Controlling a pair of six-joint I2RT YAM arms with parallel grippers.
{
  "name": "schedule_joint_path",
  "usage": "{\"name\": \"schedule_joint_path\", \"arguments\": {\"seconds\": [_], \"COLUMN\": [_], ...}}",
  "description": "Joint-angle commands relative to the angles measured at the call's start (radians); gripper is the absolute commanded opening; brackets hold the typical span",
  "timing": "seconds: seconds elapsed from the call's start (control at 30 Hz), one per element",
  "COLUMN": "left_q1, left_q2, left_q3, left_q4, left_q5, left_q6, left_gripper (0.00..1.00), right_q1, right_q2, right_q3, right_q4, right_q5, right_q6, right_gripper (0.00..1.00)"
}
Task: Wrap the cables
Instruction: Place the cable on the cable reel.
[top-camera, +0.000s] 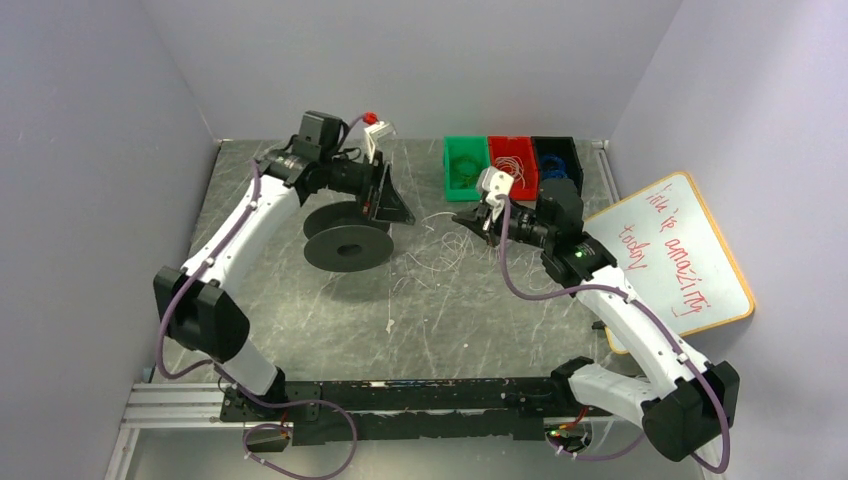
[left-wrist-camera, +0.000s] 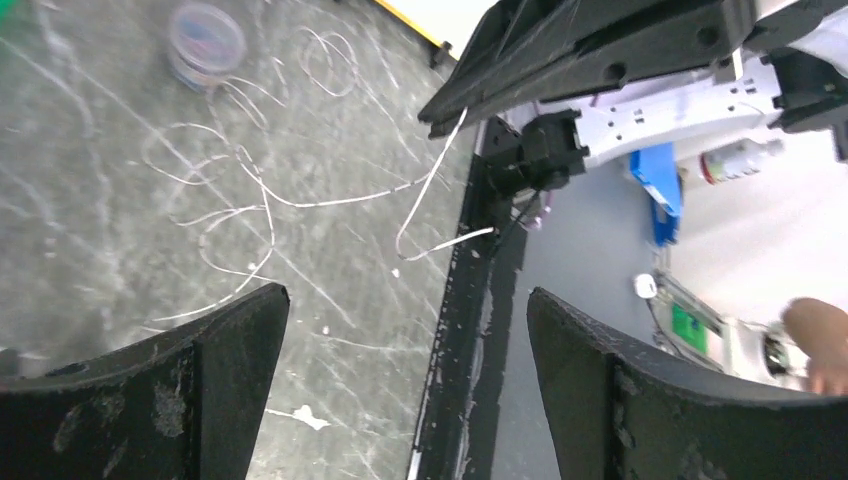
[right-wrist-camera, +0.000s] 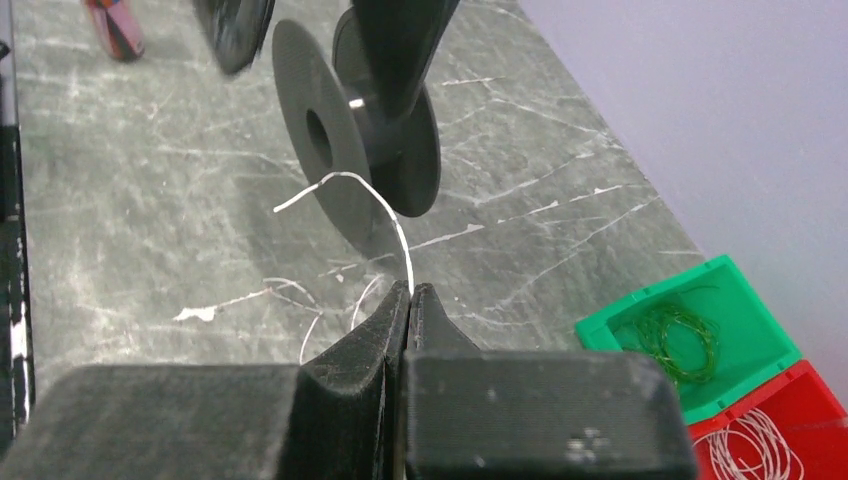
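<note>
The cables (top-camera: 440, 250) are hair-thin whitish wires lying in loose curls on the grey table, right of the black spool (top-camera: 348, 246). My right gripper (top-camera: 470, 218) is shut on one strand. In the right wrist view that cable (right-wrist-camera: 341, 175) arcs up from the pinched tips of the right gripper (right-wrist-camera: 410, 287) toward the spool (right-wrist-camera: 350, 130), and its free end hangs in the air. My left gripper (top-camera: 392, 203) hovers just above and right of the spool, open with nothing in it. The left wrist view shows the left gripper (left-wrist-camera: 408, 300) spread wide over loose cables (left-wrist-camera: 240, 190).
Green (top-camera: 465, 168), red (top-camera: 512, 160) and black (top-camera: 557, 158) bins stand at the back right, holding wire bundles. A whiteboard (top-camera: 680, 255) leans at the right wall. A black rail (top-camera: 430, 395) runs along the near edge, and a small round container (left-wrist-camera: 205, 40) sits on the table.
</note>
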Motion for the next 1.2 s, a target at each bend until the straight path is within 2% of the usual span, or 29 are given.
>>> {"name": "schedule_joint_path", "arguments": {"seconds": [0.0,0.27,0.47,0.57,0.63,0.9,1.03,1.17], "left_q1": [-0.009,-0.023,-0.069,-0.079,-0.078,-0.081,-0.081,-0.081], "left_q2": [0.045,0.106,0.12,0.125,0.129,0.131,0.13,0.139], "left_q3": [-0.056,-0.049,-0.043,-0.04,-0.034,-0.033,-0.029,0.026], "left_q4": [0.143,0.226,0.212,0.207,0.204,0.188,0.161,0.036], "left_q5": [0.175,0.283,0.299,0.304,0.308,0.283,0.254,0.125], "left_q6": [-0.148,-0.229,-0.208,-0.202,-0.199,-0.182,-0.157,-0.059], "left_gripper": [0.94,0.89,0.77,0.68,0.59,0.15,0.03,0.03], "right_q1": [-0.008,-0.007,-0.002,-0.002,-0.002,-0.002,-0.002,-0.004], "right_q2": [-0.023,0.0,0.022,0.026,0.026,0.019,0.013,0.009], "right_q3": [0.014,-0.023,-0.042,-0.051,-0.055,-0.065,-0.066,-0.042], "right_q4": [0.09,0.168,0.209,0.216,0.218,0.214,0.21,0.16], "right_q5": [0.023,0.004,0.014,0.015,0.011,0.015,0.022,0.028], "right_q6": [0.102,0.129,0.139,0.133,0.128,0.107,0.094,0.071], "right_gripper": [0.0,0.0,0.0,0.0,0.0,0.0,0.0,0.0]}}
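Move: The raised free stretch of white cable lies about 5 cm to the left hand's right, 3 cm back and 2 cm lower. The black reel stands some 11 cm to that hand's left, 3 cm back and 10 cm below; loose cable coils lie roughly 8 cm to its right, 7 cm back and 20 cm down. From the right hand, that stretch sticks out about 4 cm left, level fore and aft, 1 cm up. Left hand reaches about 5 cm right, down and back, pinching the cable end that the right fingers keep holding. ##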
